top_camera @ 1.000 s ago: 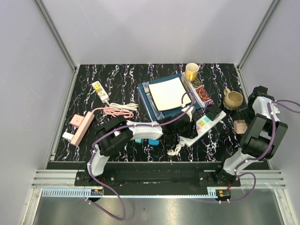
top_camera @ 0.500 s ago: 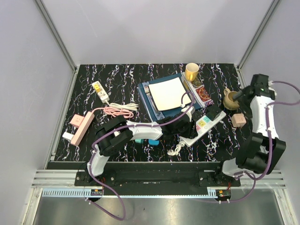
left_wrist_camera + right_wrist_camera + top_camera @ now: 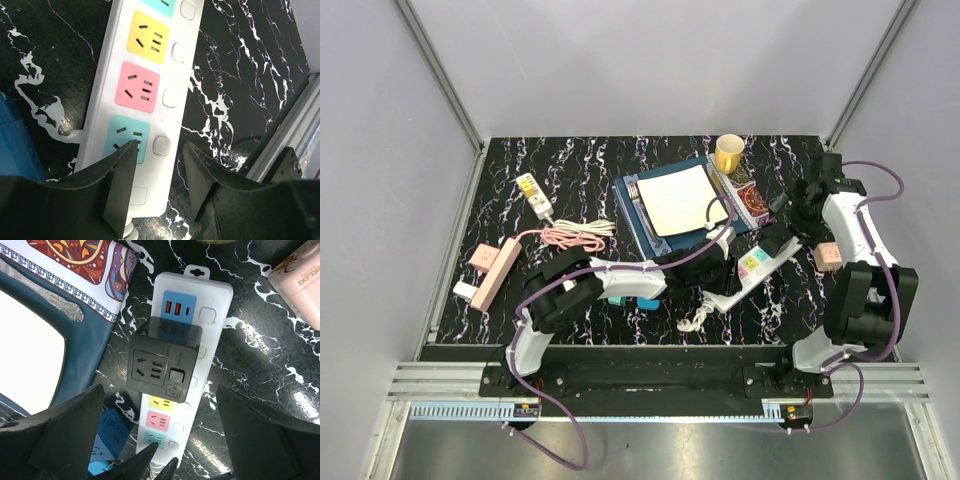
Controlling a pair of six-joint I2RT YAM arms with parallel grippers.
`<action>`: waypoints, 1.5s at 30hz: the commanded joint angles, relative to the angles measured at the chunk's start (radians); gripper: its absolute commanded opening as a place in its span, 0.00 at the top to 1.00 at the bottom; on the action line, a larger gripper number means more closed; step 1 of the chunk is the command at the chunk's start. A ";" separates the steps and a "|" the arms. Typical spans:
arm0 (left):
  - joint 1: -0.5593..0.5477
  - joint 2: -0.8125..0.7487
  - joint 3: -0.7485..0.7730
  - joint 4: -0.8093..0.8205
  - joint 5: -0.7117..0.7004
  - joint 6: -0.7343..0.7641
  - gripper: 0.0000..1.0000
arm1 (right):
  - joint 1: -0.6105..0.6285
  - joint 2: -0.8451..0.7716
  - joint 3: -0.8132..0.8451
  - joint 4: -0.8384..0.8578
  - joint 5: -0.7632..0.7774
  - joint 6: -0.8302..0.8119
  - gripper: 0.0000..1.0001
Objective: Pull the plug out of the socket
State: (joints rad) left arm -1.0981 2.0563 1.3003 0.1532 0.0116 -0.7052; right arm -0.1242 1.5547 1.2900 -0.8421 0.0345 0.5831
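Note:
A white power strip with coloured sockets lies right of centre, and a black plug block sits in its far half. In the right wrist view the plug stands on the strip. My right gripper hangs wide open above it, one finger on each side, touching nothing. It shows in the top view just beyond the plug. My left gripper is open over the strip's near end, one finger on the teal socket, the other past the strip's edge.
A white plate on a blue mat, a yellow cup and a pink box surround the strip. Blue cubes lie by the left arm. A pink strip, a small white strip and coiled cable lie left.
My right arm has swung in from the right edge, past the mug, and now hovers over the black plug. The left arm has not moved.

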 commanded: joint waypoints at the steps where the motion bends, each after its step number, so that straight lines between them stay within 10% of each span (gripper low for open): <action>1: 0.003 0.064 -0.075 -0.274 -0.061 0.027 0.50 | 0.011 0.016 0.008 0.049 -0.015 -0.002 0.03; 16: 0.001 0.065 -0.079 -0.273 -0.064 0.023 0.50 | 0.069 0.149 0.034 0.018 0.088 0.040 0.10; 27: 0.001 0.087 -0.090 -0.284 -0.058 0.004 0.50 | 0.069 0.148 0.103 -0.049 0.143 0.047 0.59; 45: 0.001 -0.037 0.043 -0.330 0.016 0.064 0.48 | 0.066 0.134 0.005 0.002 0.047 0.064 0.67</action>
State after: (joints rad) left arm -1.0981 2.0502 1.3334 0.0856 0.0074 -0.7105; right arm -0.0589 1.7473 1.3331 -0.8730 0.0845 0.6395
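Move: The black plug on the socket strip sits almost straight under the right hand, about 1 cm left and 6 cm down. The pink block stands some 13 cm right and 5 cm nearer the base, the tan mug 9 cm right and 6 cm ahead, and the strip's middle about 8 cm back and 6 cm left. From the left hand, the plug is some 12 cm right and 11 cm ahead, roughly level. The open right hand sinks about 5 cm onto the black plug, tipping 10 degrees steeper, and pinches its sides. ##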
